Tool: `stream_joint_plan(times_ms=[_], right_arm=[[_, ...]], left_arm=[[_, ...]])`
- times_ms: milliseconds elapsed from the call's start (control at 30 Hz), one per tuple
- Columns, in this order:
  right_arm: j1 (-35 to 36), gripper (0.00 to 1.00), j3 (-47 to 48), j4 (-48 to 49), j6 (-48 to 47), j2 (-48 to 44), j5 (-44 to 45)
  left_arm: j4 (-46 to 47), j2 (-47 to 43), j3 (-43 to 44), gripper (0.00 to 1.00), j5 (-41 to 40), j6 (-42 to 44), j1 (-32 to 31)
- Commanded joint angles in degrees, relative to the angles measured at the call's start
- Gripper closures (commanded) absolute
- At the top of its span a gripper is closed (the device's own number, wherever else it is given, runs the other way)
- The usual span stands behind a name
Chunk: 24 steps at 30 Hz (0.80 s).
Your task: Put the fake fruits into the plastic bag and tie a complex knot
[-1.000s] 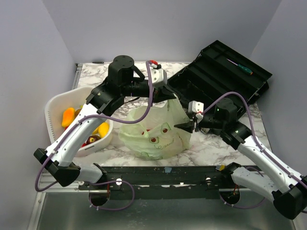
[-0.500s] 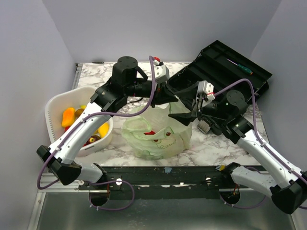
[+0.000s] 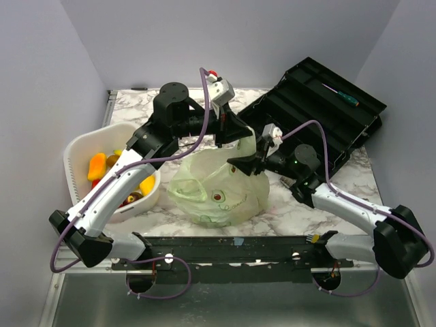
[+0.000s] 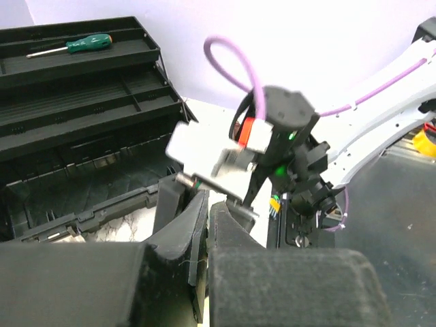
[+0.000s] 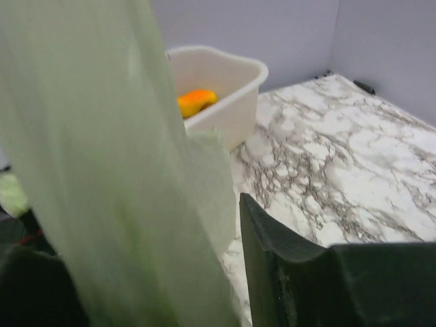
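The pale green plastic bag [image 3: 219, 185] sits mid-table with avocados printed on its film. Its top corner is pulled up to my left gripper [image 3: 230, 136], which is shut on the handle; in the left wrist view those fingers [image 4: 208, 204] are pressed together. My right gripper [image 3: 244, 163] is at the bag's upper right edge. Its jaws stand apart in the right wrist view [image 5: 150, 259], with the bag's film [image 5: 116, 177] hanging between them; the left finger is hidden behind it. Fake fruits, orange [image 3: 97, 165] and yellow [image 3: 146, 184], lie in the white basket [image 3: 73, 151].
An open black toolbox [image 3: 313, 102] with a green-handled screwdriver [image 3: 343, 97] fills the back right, close behind both grippers. The white basket [image 5: 225, 82] stands at the left. Bare marble table [image 3: 293, 204] lies right of the bag.
My right gripper left the bag's right side, rose with its jaws opening, then swung left to the bag's upper edge. The left gripper stayed shut on the handle and shifted slightly.
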Motion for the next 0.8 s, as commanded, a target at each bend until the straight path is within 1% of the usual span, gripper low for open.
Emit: stream_joint_plan(times_ms=[0, 33, 167, 200, 233, 267, 300, 333, 367, 433, 467, 500, 533, 567, 667, 767], right_arm=[[0.7, 0.64, -6.04, 4.38, -5.03, 3.16, -2.52], [0.71, 0.72, -7.35, 4.4, -5.99, 3.41, -3.16], [0.7, 0.99, -8.9, 2.75, -7.73, 2.21, -2.24], [0.71, 0.99, -8.73, 2.37, -7.62, 1.61, -1.69], [0.7, 0.99, -8.43, 1.75, -7.72, 1.12, -1.09], [0.66, 0.99, -7.99, 1.19, -7.75, 0.42, -0.65], [0.71, 0.99, -7.7, 0.63, -7.88, -0.15, -0.32], [0.7, 0.99, -7.48, 0.31, -7.86, -0.74, -0.21], [0.7, 0.99, -7.44, 0.09, -7.75, -1.34, -0.13], [0.71, 0.99, -7.07, -0.78, -7.06, -2.13, -0.44], [0.71, 0.99, -7.09, -1.09, -6.87, -2.5, -0.97], [0.71, 0.99, -7.22, -1.42, -6.79, -2.84, -1.37], [0.71, 0.99, -7.47, -1.57, -6.74, -3.12, -1.61], [0.69, 0.99, -7.56, -1.72, -6.84, -3.25, -1.91], [0.71, 0.99, -7.55, -2.15, -7.02, -3.2, -2.27], [0.71, 0.99, -7.12, -2.78, -7.15, -2.67, -2.87]], left_arm=[[4.72, -1.97, 2.98, 1.0, -2.8, -5.27, 0.86], [4.67, -1.96, 3.46, 1.0, -3.24, -5.27, 1.03], [2.19, -1.91, 4.67, 1.0, -4.4, -4.15, 3.1], [0.39, -1.82, 5.19, 1.0, -3.9, -4.01, 4.13], [-1.95, -1.78, 5.95, 0.98, -3.63, -3.36, 5.59], [-4.84, -2.19, 6.3, 0.8, -2.91, -2.31, 6.8], [-7.35, -2.92, 6.14, 0.56, -1.39, -0.08, 8.81], [-10.58, -4.29, 5.46, 0.42, 0.24, 3.09, 10.6], [-13.79, -5.73, 4.76, 0.32, 2.88, 7.19, 12.61], [-24.67, -9.64, 3.75, 0.13, 6.22, 18.62, 15.39], [-30.06, -11.29, 3.49, 0.09, 7.39, 26.4, 16.06], [-37.78, -13.14, 3.2, 0.06, 7.47, 35.24, 16.11], [-42.77, -15.0, 1.86, 0.05, 7.39, 43.79, 16.11], [-46.56, -17.3, 0.26, 0.02, 6.28, 48.8, 16.11], [-54.8, -21.72, -4.52, 0.01, 4.71, 64.37, 15.81], [-60.12, -22.61, -4.28, 0.01, 4.2, 73.61, 15.28]])
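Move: My right hand has its half-open fingers around the bag's right handle. The stretch to close on is about 5 cm below and 1 cm back, and the bag's filled body is about 7 cm left, 2 cm back and 20 cm down. My left hand still pinches the top of that handle. From there, the bag's limp left handle is some 13 cm left, 3 cm back and 20 cm below, and the fruit basket 40 cm left, 10 cm ahead and 36 cm below. I sink my right hand about 5 cm down the bag's right handle, shutting its fingers on the handle, then hold there. Only then do I open my left hand wide, releasing the handle top as it eases a little forward. I sweep it some 15 cm left, then back and down towards the left handle, tipping its fingers downward and rolling the wrist. ##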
